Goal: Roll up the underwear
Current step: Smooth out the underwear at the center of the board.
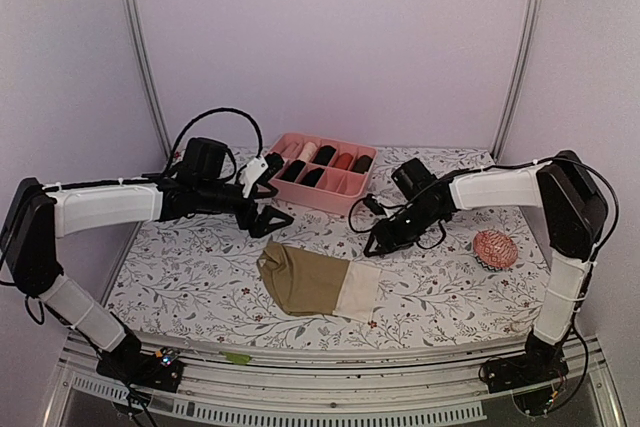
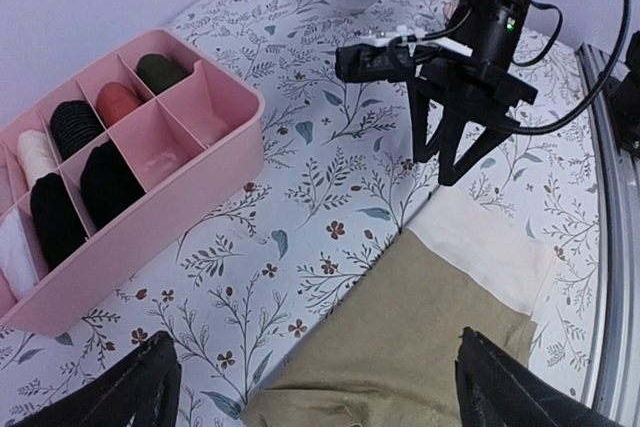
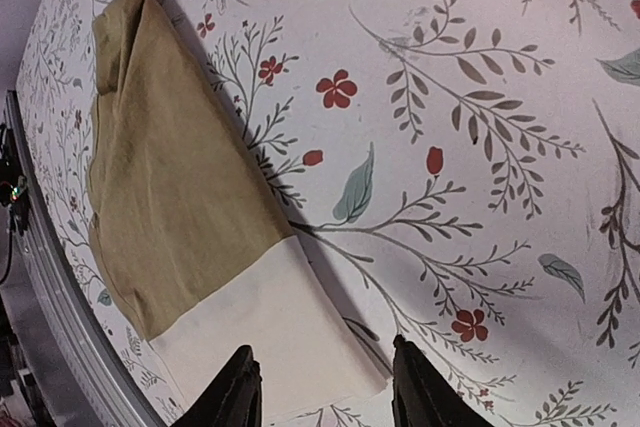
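One piece of underwear (image 1: 305,280), olive-brown with a cream waistband (image 1: 358,291), lies flat on the floral table near the front middle. My left gripper (image 1: 270,223) hovers open just behind its left end; in the left wrist view the olive underwear (image 2: 420,332) lies under and between my wide-spread fingertips (image 2: 497,384). My right gripper (image 1: 379,241) stands open just behind the waistband end. In the right wrist view its tips frame the edge of the cream waistband (image 3: 270,337), with the olive underwear (image 3: 170,177) beyond. Nothing is held.
A pink divided box (image 1: 345,187) with dark, red and pale rolled items stands at the back middle, close to my left wrist (image 2: 215,122). A red-and-white patterned bowl (image 1: 494,249) sits at the right. The metal front rail (image 1: 330,362) runs along the near edge.
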Robot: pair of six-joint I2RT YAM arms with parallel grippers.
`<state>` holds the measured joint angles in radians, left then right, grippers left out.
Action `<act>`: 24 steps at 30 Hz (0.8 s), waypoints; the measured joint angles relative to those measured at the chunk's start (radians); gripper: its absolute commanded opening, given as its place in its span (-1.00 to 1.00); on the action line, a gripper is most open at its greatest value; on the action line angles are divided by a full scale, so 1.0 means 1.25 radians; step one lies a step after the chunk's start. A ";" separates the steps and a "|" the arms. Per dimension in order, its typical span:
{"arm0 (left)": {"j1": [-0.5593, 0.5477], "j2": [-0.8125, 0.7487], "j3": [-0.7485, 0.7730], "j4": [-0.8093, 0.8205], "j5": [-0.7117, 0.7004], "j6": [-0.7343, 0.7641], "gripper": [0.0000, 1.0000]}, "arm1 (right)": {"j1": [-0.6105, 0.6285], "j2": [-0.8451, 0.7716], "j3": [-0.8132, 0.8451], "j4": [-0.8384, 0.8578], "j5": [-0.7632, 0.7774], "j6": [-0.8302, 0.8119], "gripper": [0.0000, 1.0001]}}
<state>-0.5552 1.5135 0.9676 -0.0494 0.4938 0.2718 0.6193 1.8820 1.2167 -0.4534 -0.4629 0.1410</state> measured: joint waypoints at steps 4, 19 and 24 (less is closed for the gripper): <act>0.000 0.000 -0.002 0.002 -0.025 -0.005 0.92 | 0.012 0.044 0.029 -0.040 -0.001 -0.092 -0.16; 0.017 0.002 -0.031 0.006 -0.116 0.034 0.92 | 0.013 0.105 0.057 -0.103 0.043 -0.190 -1.00; 0.032 0.039 -0.031 -0.004 -0.167 0.114 0.70 | 0.007 0.110 0.059 -0.114 0.036 -0.145 -1.00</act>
<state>-0.5148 1.5623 0.9295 -0.0540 0.2855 0.4145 0.6277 2.0193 1.2903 -0.5961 -0.4179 -0.0406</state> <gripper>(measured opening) 0.944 0.009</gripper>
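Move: The far right corner of the underwear, on its white waistband, lies about 5 cm below the right hand, some 1 cm back and 2 cm to its right; the middle of the underwear is roughly 8 cm left and 5 cm back. From the left hand, the crumpled far left corner is about 16 cm below, 4 cm ahead and 2 cm left. The pink box stands about 24 cm ahead of that hand and 6 cm right. The right hand sinks nearly 5 cm onto the far edge of the white waistband, easing about 1 cm back and right with a slight roll, and its half-open fingers shut fully to pinch the edge beside the far right corner, then stay there closed. The left hand, fingers kept wide open and empty, comes down about 4.5 cm with some 4 cm to the left and 3 cm forward, towards the crumpled far left corner, its wrist turning some 15 degrees, and is still well above the cloth. ##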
